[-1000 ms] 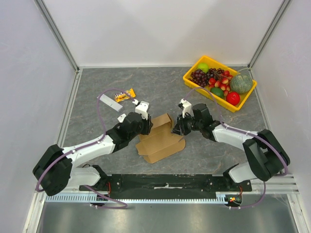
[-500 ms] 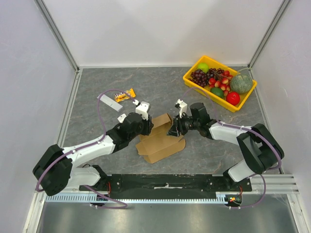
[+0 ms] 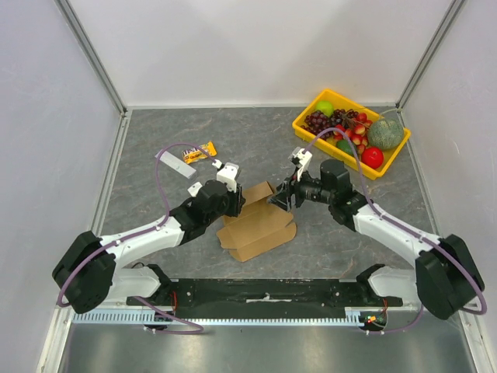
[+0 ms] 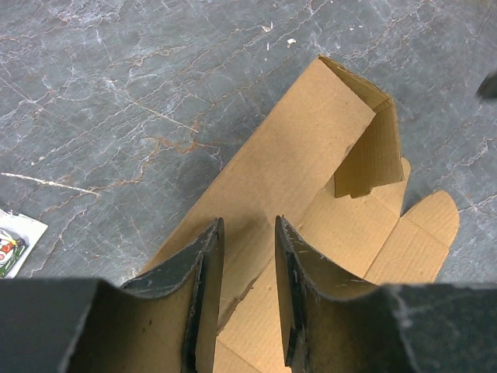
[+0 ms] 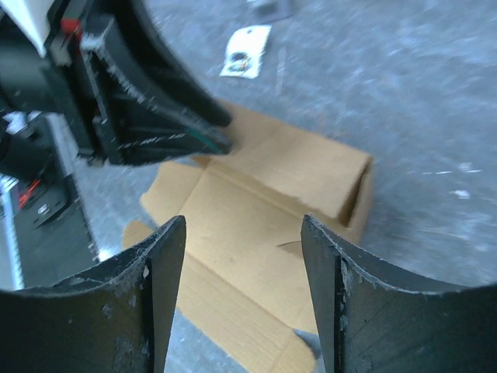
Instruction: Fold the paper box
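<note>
The paper box (image 3: 260,225) is a brown cardboard sheet lying partly folded on the grey table between my arms. Its far long wall and a short end flap stand up (image 4: 365,148); the rest lies flat. My left gripper (image 3: 235,203) sits low at the box's left end. Its jaws (image 4: 248,225) are partly open over the raised wall's edge, with clear gaps on both sides. My right gripper (image 3: 278,199) hovers just above the box's right end. It is wide open (image 5: 243,221) with nothing between its fingers, and the box floor (image 5: 256,202) shows below.
A yellow tray (image 3: 308,106) of fruit stands at the back right. A snack packet (image 3: 199,151) and a grey-white bar (image 3: 177,165) lie at the back left, beyond the left gripper. The black base rail runs along the near edge.
My right gripper has opened wide and lifted off the box's right end, its arm swinging outward. The left gripper and the box have stayed put.
</note>
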Controlling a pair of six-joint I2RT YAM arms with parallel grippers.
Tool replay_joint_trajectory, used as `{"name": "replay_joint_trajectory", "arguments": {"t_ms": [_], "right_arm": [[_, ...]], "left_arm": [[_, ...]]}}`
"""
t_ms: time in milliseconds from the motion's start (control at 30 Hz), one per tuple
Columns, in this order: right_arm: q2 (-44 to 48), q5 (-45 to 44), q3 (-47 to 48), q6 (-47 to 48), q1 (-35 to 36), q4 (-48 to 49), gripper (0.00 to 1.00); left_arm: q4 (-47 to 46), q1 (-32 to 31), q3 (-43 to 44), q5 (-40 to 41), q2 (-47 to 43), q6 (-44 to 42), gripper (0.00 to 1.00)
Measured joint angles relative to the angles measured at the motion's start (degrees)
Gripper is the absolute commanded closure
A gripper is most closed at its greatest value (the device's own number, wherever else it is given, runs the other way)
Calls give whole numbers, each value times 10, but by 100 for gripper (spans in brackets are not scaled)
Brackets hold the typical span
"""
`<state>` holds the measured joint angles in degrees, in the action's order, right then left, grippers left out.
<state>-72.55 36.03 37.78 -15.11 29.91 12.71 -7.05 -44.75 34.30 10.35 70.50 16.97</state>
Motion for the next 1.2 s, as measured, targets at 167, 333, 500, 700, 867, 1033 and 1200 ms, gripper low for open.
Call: {"name": "replay_joint_trajectory", "arguments": {"t_ms": [167, 333, 500, 700, 867, 1033, 1200], "right_arm": [[39, -125, 0, 12, 1, -11, 32], [19, -203, -34, 26, 0, 6, 33], [-15, -209, -93, 28, 0, 55, 33], [-59, -188, -112, 33, 0, 140, 33], [-108, -155, -112, 36, 0, 217, 33], [-151, -127, -112, 40, 0, 265, 33], [-185, -100, -112, 43, 0, 313, 34]], "left_arm": [[-1, 0, 0, 0, 1, 0, 62], [-2, 0, 0, 0, 1, 0, 62], [-2, 0, 0, 0, 1, 0, 62], [-2, 0, 0, 0, 1, 0, 61], [-2, 0, 0, 0, 0, 0, 61], [-1, 0, 0, 0, 1, 0, 61], [0, 0, 1, 0, 1, 0, 61]]}}
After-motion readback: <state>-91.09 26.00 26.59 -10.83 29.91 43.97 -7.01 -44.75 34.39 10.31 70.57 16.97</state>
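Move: The upright side flap at the right end of the box's folded far wall stands about 5 cm ahead of the right hand, 1 cm to its left and some 11 cm below. That far wall's middle is about 5 cm ahead and 8 cm left, 10 cm down; the box's flat middle panel lies 2 cm back, 7 cm left, 13 cm down. From the left hand the side flap is some 4 cm ahead, 11 cm right and 6 cm lower. The side flap is straddled from the right: the open right hand swings forward and right past it, turning clockwise, sinks about 9 cm, then eases some 4 cm back left, turning partly back. Its fingers stay open, near one reaching over the panel inside the flap, the other behind the corner, seeming to brush the flap. ##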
